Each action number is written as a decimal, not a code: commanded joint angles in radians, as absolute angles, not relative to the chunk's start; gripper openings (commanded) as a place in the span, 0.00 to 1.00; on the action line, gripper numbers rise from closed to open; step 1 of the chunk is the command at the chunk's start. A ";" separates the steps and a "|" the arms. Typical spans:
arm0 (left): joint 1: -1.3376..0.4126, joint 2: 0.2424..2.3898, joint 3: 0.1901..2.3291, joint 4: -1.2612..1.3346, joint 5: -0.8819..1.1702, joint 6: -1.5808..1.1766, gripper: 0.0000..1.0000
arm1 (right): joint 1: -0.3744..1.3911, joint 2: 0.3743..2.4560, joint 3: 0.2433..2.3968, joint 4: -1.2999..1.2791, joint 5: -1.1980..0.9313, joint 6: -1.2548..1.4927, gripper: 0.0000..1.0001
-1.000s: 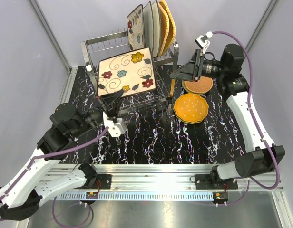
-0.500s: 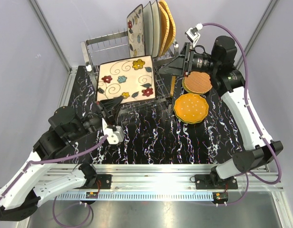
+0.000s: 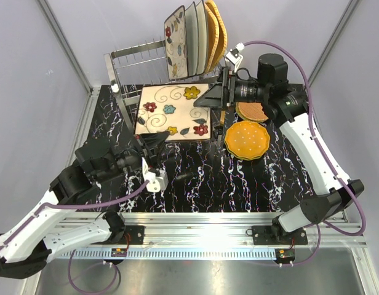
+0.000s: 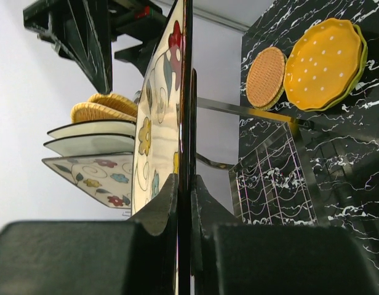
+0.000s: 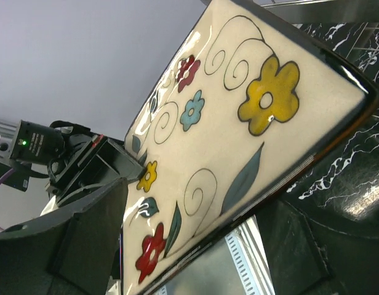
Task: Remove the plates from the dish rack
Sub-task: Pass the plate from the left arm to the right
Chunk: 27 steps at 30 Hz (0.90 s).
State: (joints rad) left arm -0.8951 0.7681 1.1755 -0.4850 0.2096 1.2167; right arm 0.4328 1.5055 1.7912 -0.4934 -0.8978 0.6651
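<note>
A square cream floral plate (image 3: 174, 110) hangs nearly flat over the front of the dish rack (image 3: 129, 61). My left gripper (image 3: 156, 141) is shut on its near-left edge. The left wrist view shows that plate (image 4: 157, 123) edge-on, pinched between my fingers (image 4: 162, 203). My right gripper (image 3: 209, 98) is open at the plate's right edge. In the right wrist view the plate (image 5: 239, 117) lies between the wide-apart fingers (image 5: 85, 239). Several more plates (image 3: 195, 34) stand upright in the rack's top right.
On the black marbled table right of the rack lie an orange dotted scalloped plate (image 3: 247, 139) on a green one and a round woven plate (image 3: 253, 110). Grey walls close in the back and sides. The metal rail (image 3: 195, 222) runs along the near edge.
My left gripper has carried the floral plate rightward and tipped it flatter. My right gripper has swung left from above the woven plate to the floral plate's right edge.
</note>
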 commanded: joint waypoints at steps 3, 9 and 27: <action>-0.936 0.758 1.269 -0.178 0.199 1.361 0.00 | 0.476 1.506 1.792 -0.520 -0.851 0.657 0.87; -0.962 0.776 1.270 -0.189 0.178 1.374 0.00 | 0.486 1.486 1.749 -0.526 -0.845 0.680 0.83; -1.005 0.790 1.223 -0.124 0.146 1.310 0.10 | 0.457 1.422 1.697 -0.404 -0.936 0.765 0.00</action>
State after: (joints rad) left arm -0.9894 0.8207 1.1767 -0.4801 0.1150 1.3380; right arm 0.4568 1.4918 1.6970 -0.5510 -0.8341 0.9096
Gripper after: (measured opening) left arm 0.092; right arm 0.115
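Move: My left hand holds the flowered square plate by its near-left edge, with the plate's middle some 7 cm ahead, 4 cm right and 1 cm above. My open right gripper hangs about 15 cm right, 10 cm ahead and 3 cm above that hand. From my right hand, the same plate's middle is about 10 cm left, 3 cm back and 3 cm below. The other flowered plate in the rack stands roughly 20 cm ahead and 10 cm left of it, and the orange plate lies on the table about 11 cm ahead, 15 cm right and 40 cm down. My left hand keeps its pinch and eases the plate about 2 cm right and slightly down, towards my right gripper. My right hand sinks about 4 cm, drifting slightly left over the plate's right edge, then shuts its fingers from wide open onto that edge, rolling some 20 degrees about its own pointing line, forward side dipping. ##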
